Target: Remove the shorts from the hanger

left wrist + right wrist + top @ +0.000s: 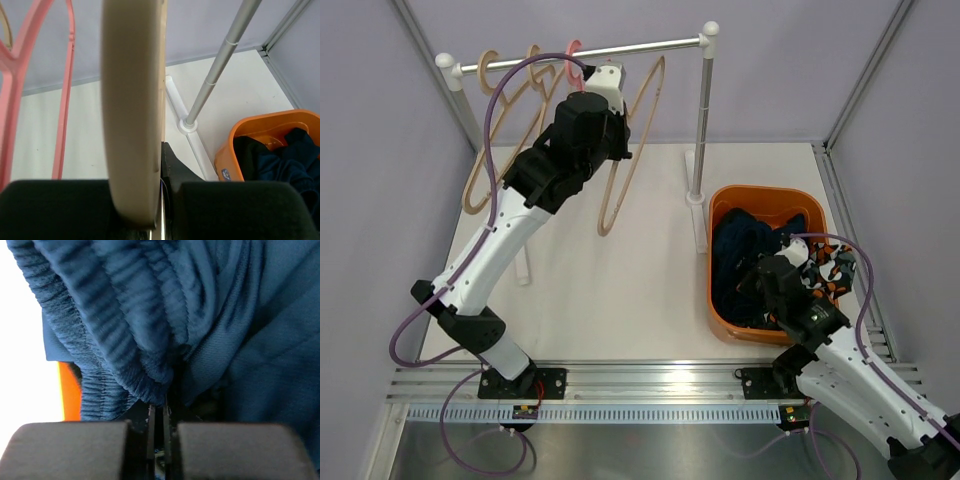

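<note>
My left gripper [605, 85] is up at the rail [640, 46], shut on a bare pale wooden hanger [632, 150]. In the left wrist view the hanger [132, 100] fills the gap between the jaws of the left gripper [150, 220]. Dark navy shorts [750, 250] lie heaped in the orange basket [760, 192], with patterned shorts [830, 275] beside them. My right gripper [782, 288] reaches down into the basket. It [159, 412] is shut, and a ribbed fold of the navy shorts [200, 315] touches its tips.
A pink hanger [573, 50] and two more wooden hangers [495, 130] hang on the rail left of my left gripper. The rack's right upright [703, 120] and its white foot [698, 215] stand just left of the basket. Grey walls close in the table.
</note>
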Controlling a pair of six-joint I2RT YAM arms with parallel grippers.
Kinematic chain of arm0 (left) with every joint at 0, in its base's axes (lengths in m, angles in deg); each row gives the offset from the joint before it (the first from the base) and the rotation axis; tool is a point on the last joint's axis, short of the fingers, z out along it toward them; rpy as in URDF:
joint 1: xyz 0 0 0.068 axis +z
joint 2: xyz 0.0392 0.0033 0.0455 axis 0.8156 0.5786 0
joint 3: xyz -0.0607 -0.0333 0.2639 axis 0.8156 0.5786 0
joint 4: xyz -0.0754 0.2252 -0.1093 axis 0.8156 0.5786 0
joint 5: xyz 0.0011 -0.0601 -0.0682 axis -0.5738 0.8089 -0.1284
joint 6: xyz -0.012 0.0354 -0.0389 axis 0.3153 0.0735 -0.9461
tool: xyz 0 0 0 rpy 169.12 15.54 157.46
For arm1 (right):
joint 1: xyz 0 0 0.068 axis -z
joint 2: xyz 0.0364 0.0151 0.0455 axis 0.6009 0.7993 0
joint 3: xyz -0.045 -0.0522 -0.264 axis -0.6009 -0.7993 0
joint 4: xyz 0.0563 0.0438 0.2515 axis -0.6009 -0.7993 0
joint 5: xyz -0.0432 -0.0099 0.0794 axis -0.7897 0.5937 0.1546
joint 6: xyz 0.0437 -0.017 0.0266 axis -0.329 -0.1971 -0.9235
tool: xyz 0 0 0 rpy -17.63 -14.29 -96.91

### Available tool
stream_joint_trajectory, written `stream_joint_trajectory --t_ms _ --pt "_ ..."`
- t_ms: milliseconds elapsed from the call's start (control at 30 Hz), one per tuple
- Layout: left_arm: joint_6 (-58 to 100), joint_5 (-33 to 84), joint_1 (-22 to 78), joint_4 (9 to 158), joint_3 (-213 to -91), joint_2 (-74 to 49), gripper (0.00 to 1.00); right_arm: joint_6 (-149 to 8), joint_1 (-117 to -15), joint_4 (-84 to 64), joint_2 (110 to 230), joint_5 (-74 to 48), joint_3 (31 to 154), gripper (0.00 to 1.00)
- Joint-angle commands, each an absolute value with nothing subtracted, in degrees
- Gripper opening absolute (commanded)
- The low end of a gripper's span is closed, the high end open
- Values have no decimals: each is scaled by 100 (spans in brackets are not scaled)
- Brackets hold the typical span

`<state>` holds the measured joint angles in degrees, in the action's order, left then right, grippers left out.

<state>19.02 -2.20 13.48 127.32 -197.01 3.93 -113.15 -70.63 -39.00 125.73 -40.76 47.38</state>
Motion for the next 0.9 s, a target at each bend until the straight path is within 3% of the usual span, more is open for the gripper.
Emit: stream_joint_trajectory --t_ms 0,200,300,533,867 --pt "2130 56 1431 12114 -19986 401 0 -11316 -7069 -4013 12486 -4005 5268 14" --pt "2385 -40 1545 11990 -20556 865 0 -10622 -7078 -4427 12503 -4130 6270 58" --pt "2447 -40 1633 12078 -21109 1234 0 -10279 -7077 -4567 12661 -3928 6762 69" --pt "2307 100 1957 11806 -21471 1622 0 -9882 -7069 -4866 12794 -3795 7615 78" --pt "2385 452 2300 10822 -21523 2009 1 -9583 -7077 -5112 12705 -3971 8099 78"
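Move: Ahead of the left hand, which grips the emptied beige hanger, the rail crosses about 17 cm farther out and 9 cm higher. The pink hanger hangs some 11 cm to that hand's left and 13 cm ahead; the rail's right end is about 21 cm right and 18 cm ahead. The right hand has the navy shorts at its fingertips, middle about 4 cm ahead and 4 below, with the basket's middle roughly 4 cm ahead and 5 cm right. Opening wide, the right fingers let go of the navy shorts and the hand backs off almost straight up, about 19 cm, fast at first then easing, its fingertips tipping up some 20 degrees. Meanwhile the left hand keeps its grip on the beige hanger and carries it about 11 cm forward to the rail, rising nearly 4 cm on the way and then sinking slightly. ##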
